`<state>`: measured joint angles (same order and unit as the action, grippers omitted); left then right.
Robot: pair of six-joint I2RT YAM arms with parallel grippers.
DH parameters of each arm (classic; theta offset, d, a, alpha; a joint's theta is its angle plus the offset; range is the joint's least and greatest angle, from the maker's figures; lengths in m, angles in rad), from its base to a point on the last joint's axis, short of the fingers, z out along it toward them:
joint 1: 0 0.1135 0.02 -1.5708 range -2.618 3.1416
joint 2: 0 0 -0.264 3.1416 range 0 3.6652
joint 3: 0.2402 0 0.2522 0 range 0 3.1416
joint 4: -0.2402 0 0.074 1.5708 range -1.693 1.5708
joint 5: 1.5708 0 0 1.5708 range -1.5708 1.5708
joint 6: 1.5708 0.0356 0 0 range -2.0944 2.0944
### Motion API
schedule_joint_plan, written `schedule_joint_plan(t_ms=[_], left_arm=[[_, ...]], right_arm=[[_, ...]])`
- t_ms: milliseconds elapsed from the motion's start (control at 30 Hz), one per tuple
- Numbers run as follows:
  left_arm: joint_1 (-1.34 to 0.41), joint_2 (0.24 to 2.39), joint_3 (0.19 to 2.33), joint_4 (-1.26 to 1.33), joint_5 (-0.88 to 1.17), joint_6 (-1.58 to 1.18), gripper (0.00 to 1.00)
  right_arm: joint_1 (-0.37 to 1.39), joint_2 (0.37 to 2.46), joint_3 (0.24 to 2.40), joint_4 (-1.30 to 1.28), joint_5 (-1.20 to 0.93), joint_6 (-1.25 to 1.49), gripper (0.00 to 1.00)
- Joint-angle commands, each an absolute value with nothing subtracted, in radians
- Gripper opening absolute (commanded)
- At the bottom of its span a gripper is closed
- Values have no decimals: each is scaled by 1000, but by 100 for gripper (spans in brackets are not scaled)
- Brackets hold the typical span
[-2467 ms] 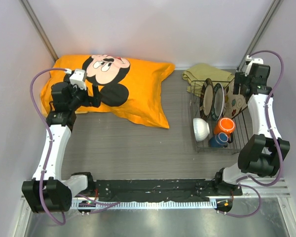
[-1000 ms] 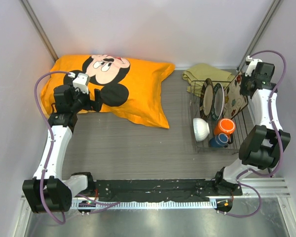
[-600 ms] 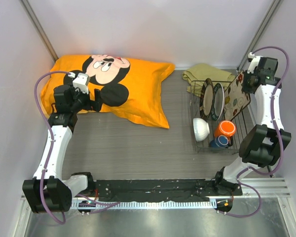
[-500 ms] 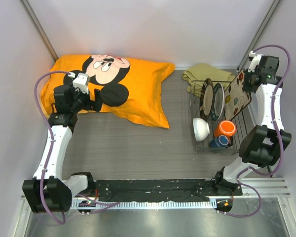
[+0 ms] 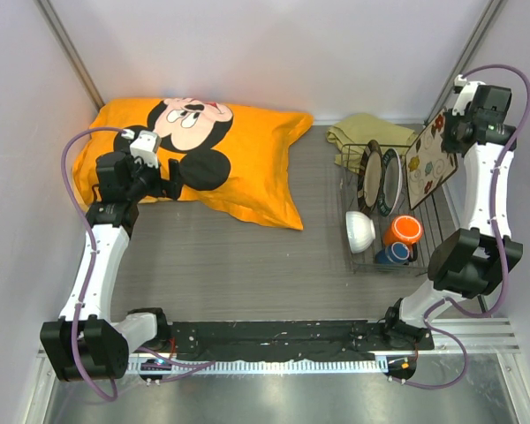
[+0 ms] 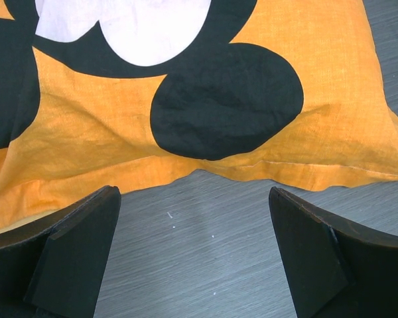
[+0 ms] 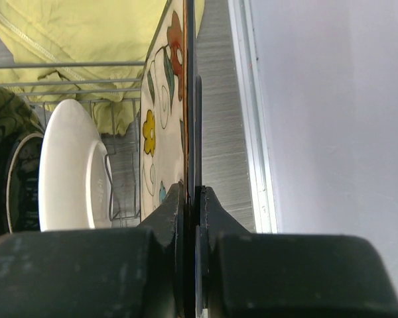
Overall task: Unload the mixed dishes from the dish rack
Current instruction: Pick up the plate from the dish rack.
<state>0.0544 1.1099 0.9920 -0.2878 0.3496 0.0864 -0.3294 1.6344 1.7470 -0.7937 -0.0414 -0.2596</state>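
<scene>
My right gripper (image 5: 453, 134) is shut on the upper edge of the square cream floral plate (image 5: 428, 161) and holds it upright above the right side of the dish rack (image 5: 382, 271). The right wrist view shows the plate (image 7: 164, 126) edge-on, pinched in the gripper (image 7: 191, 197). Inside the rack stand a round brown plate (image 5: 372, 172) and a white plate with a dark rim (image 5: 391, 181). A white bowl (image 5: 359, 230), an orange mug (image 5: 404, 227) and a small dark-blue cup (image 5: 392, 251) sit nearer the front. My left gripper (image 6: 192, 193) hangs open over bare table at the pillow's edge.
An orange cartoon-print pillow (image 5: 247, 168) covers the back left of the table. An olive-green folded cloth (image 5: 364, 132) lies behind the rack. The right wall (image 7: 331, 112) stands close beside the held plate.
The right gripper has lifted the floral plate up and out of the rack, toward the back right. The left arm has stayed where it was over the last second.
</scene>
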Motion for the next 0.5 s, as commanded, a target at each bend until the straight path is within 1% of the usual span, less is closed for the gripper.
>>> schedule_joint_plan(t_ms=[0, 300, 467], left_arm=[[57, 1098, 1014, -241, 344, 86, 100], [57, 1097, 1026, -241, 344, 64, 100], [57, 1085, 1039, -244, 448, 25, 100]], right_arm=[[-328, 1595, 1868, -703, -28, -273, 1], [-327, 1566, 1979, -793, -9, -310, 1], [-328, 1552, 2103, -865, -57, -293, 1]])
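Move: The flowered square plate is already pinched at its upper edge by the right fingers; its middle hangs about 8 cm below them, some 3 cm to the left and 2 cm back. The white plate stands about 10 cm left and 6 cm back of that hand, the dark plate 14 cm left and 6 cm back, the orange mug 6 cm left and 18 cm back, all 15 to 20 cm below. From the left hand the flowered plate is about 56 cm right, 3 cm ahead and 5 cm lower. The flowered square plate, already on its way up, is raised about another 5 cm by the right hand, steadily and almost straight up out of the rack, the hand easing back a centimetre or so late in the lift. The closed fingers keep their pinch on the upper edge, and the wrist hardly turns. ##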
